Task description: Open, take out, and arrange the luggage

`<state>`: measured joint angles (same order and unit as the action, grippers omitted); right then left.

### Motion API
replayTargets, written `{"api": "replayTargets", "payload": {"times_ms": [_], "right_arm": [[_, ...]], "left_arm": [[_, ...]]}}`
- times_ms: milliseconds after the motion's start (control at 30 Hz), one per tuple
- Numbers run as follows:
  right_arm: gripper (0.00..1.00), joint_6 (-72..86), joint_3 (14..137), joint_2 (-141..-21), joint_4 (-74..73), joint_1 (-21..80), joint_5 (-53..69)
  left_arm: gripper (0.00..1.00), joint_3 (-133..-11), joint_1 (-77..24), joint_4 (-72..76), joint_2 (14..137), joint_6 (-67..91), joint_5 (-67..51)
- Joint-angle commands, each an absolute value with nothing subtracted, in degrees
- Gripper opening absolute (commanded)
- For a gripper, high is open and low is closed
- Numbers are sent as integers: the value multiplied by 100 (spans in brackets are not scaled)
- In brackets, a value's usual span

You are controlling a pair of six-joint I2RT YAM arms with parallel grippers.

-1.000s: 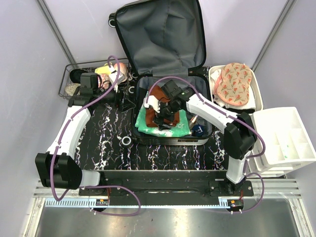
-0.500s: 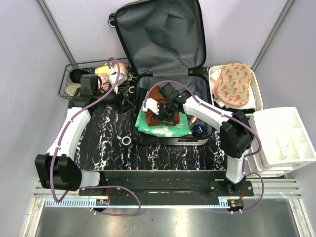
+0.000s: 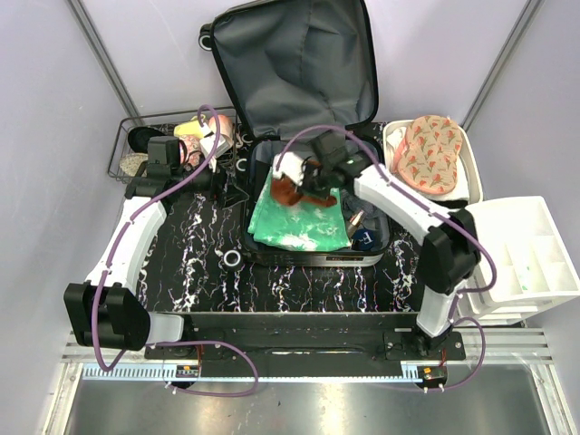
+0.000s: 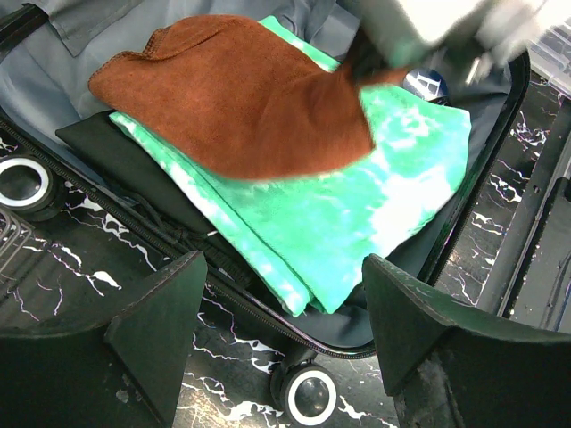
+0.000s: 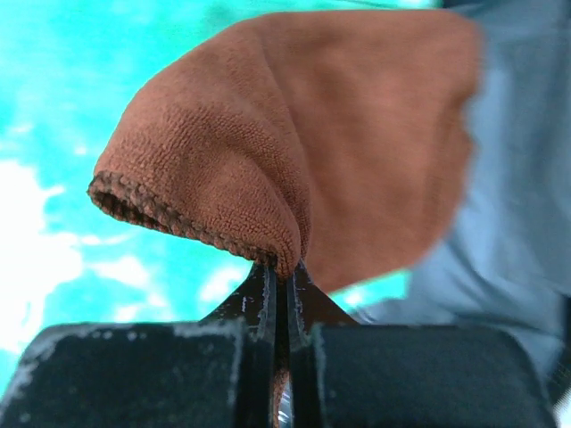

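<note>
The luggage lies open in the middle of the table, its grey-lined lid (image 3: 294,68) standing up and its base (image 3: 372,163) flat. Inside lies a green tie-dye cloth (image 3: 299,222) (image 4: 357,205) on dark clothes. My right gripper (image 3: 308,177) (image 5: 284,267) is shut on the edge of a brown cloth (image 3: 288,190) (image 5: 312,134) (image 4: 241,98), which hangs lifted over the green cloth (image 5: 89,71). My left gripper (image 3: 231,186) (image 4: 285,330) stands open at the luggage's left side, above a wheel (image 4: 310,397), with nothing between its fingers.
A black wire basket (image 3: 127,149) with small items sits at the back left. A white bin (image 3: 390,136) holding a floral mitt (image 3: 430,154) stands right of the luggage, and a white divided bin (image 3: 526,263) further right. A luggage wheel sticks out at the front left.
My right gripper shut on the brown cloth and raised it toward the back of the luggage, uncovering more green cloth. The left arm has not moved.
</note>
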<state>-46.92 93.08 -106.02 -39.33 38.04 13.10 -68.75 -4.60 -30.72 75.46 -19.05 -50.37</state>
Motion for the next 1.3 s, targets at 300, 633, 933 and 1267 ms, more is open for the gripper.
{"api": "replayTargets", "payload": {"times_ms": [300, 633, 933, 1267], "right_arm": [[0, -5256, 10651, -9360, -3393, 2453, 774], [0, -5905, 11566, -9308, -3428, 1381, 685], [0, -6152, 12724, -10194, -3103, -59, 1291], [0, -6459, 15433, -12532, -2850, -1028, 1854]], "left_arm": [[75, -7128, -431, -2654, 7734, -1819, -5317], [75, -7304, -439, -2549, 7998, -1679, -5458], [75, -7409, -431, -2479, 8139, -1573, -5476], [74, -7418, -431, -2479, 8218, -1503, -5353]]}}
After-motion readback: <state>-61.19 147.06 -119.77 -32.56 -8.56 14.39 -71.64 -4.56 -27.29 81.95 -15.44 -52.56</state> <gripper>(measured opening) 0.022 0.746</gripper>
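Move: The right hand already pinches the brown towel over the open suitcase. The white tray with the patterned pouch lies about 29 cm to its right, 8 cm ahead and some 8 cm below. The green cloth's middle is about 6 cm back, 2 cm left and 6 cm down; the perfume bottle some 12 cm right and 7 cm back, also below. From the left hand the tray is about 44 cm right, 8 cm ahead, 15 cm down. The right hand keeps its pinch, swinging the brown towel some 38 cm right, 31 cm up and 22 cm forward. ##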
